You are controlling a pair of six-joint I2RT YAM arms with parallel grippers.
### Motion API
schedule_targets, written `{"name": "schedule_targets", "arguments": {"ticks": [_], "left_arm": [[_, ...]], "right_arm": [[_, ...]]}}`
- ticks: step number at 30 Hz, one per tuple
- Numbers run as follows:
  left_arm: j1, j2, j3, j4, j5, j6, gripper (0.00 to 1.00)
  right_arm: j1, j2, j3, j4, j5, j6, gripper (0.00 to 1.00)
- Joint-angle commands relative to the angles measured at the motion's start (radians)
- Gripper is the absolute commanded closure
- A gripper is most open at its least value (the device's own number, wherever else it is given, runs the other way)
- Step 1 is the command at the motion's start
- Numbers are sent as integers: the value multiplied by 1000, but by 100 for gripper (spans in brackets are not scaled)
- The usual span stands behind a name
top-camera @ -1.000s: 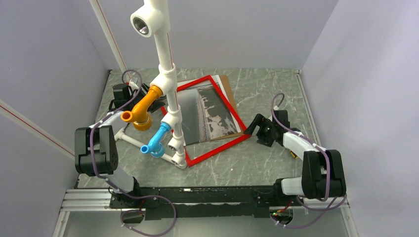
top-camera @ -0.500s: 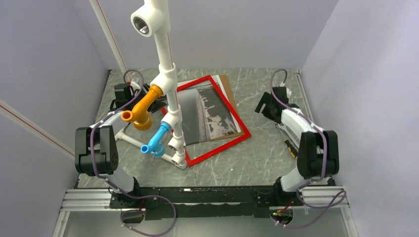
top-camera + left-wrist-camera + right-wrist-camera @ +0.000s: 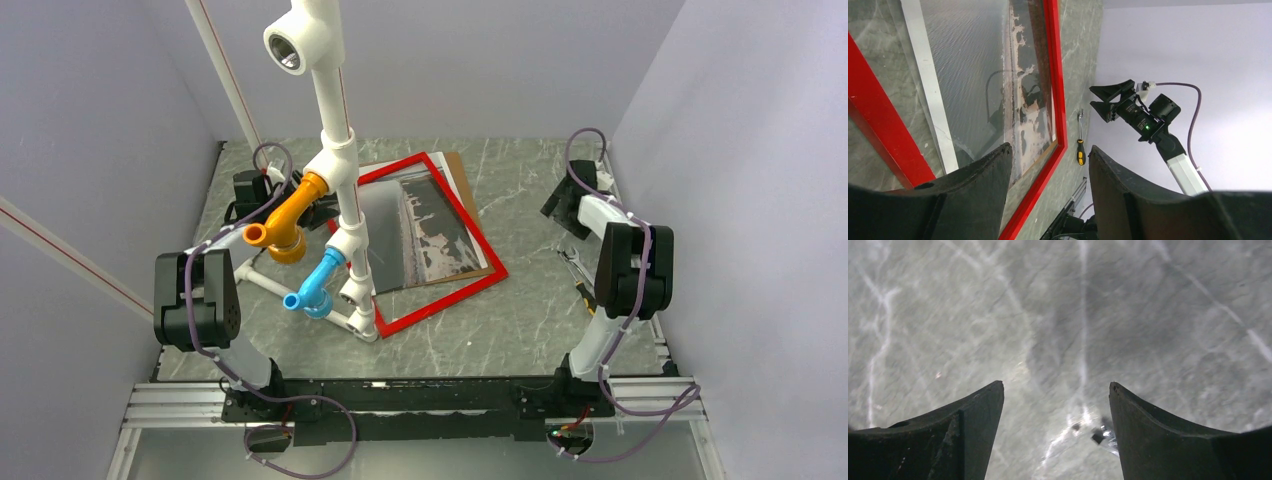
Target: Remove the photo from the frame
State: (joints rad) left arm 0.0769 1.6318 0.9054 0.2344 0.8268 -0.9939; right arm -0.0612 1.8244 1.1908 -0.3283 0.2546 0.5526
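The red frame lies flat on the table, angled, with the grey landscape photo inside it. In the left wrist view the photo sits behind the frame's red edge. My left gripper is open and empty, raised at the frame's left side. In the top view the left gripper is partly hidden by the orange pipe fitting. My right gripper is far from the frame, near the right wall. It hangs open over bare table, holding nothing.
A white pipe stand with orange and blue fittings rises over the frame's left part. A brown backing board pokes out behind the frame's far corner. A yellow-handled screwdriver lies by the right wall. Walls close off three sides.
My right arm has swung away from the frame's right corner, back and to the right wall, its jaws narrowing a little. The left arm, frame and photo have not moved.
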Motion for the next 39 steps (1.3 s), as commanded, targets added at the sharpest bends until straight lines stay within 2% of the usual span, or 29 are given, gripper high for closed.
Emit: {"name": "schedule_targets", "arguments": {"ticks": [1, 7, 15, 30, 36, 39], "left_arm": [[-12, 1, 33, 93, 53, -6, 39], [-16, 7, 32, 117, 68, -18, 37], [-18, 5, 30, 127, 75, -23, 37], [-17, 5, 49, 91, 72, 8, 37], [-17, 7, 62, 61, 67, 34, 37], [-16, 3, 69, 40, 61, 51, 37]], "right_arm": [[-55, 25, 21, 4, -7, -12, 21], [-77, 67, 18, -53, -55, -10, 18], [-80, -43, -148, -57, -126, -1, 18], [-73, -372, -529, -55, -357, 33, 19], [-55, -531, -572, -113, -365, 10, 19], [-24, -583, -525, -114, -328, -26, 18]]}}
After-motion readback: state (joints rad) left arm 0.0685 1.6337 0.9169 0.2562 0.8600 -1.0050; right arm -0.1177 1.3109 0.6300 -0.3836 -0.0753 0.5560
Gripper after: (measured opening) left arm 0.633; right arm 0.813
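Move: From the right hand, the wrench's middle lies about 13 cm back, 6 cm right and 3 cm below. The screwdriver lies alongside, its middle about 15 cm back and 4 cm right, with its tip much nearer the fingers. The red frame's near right corner is some 12 cm back and 13 cm left. From the left hand, the wrench is roughly 67 cm right, 17 cm back and 14 cm below. Lower the right gripper about 3 cm while easing it right, ahead of the tool tips, then sweep it low across the table, some 14 cm back and 8 cm left, pushing the wrench and screwdriver along. Keep the fingers open, let the hand roll and turn slightly, and finish with the right finger against the wrench's jaw. ##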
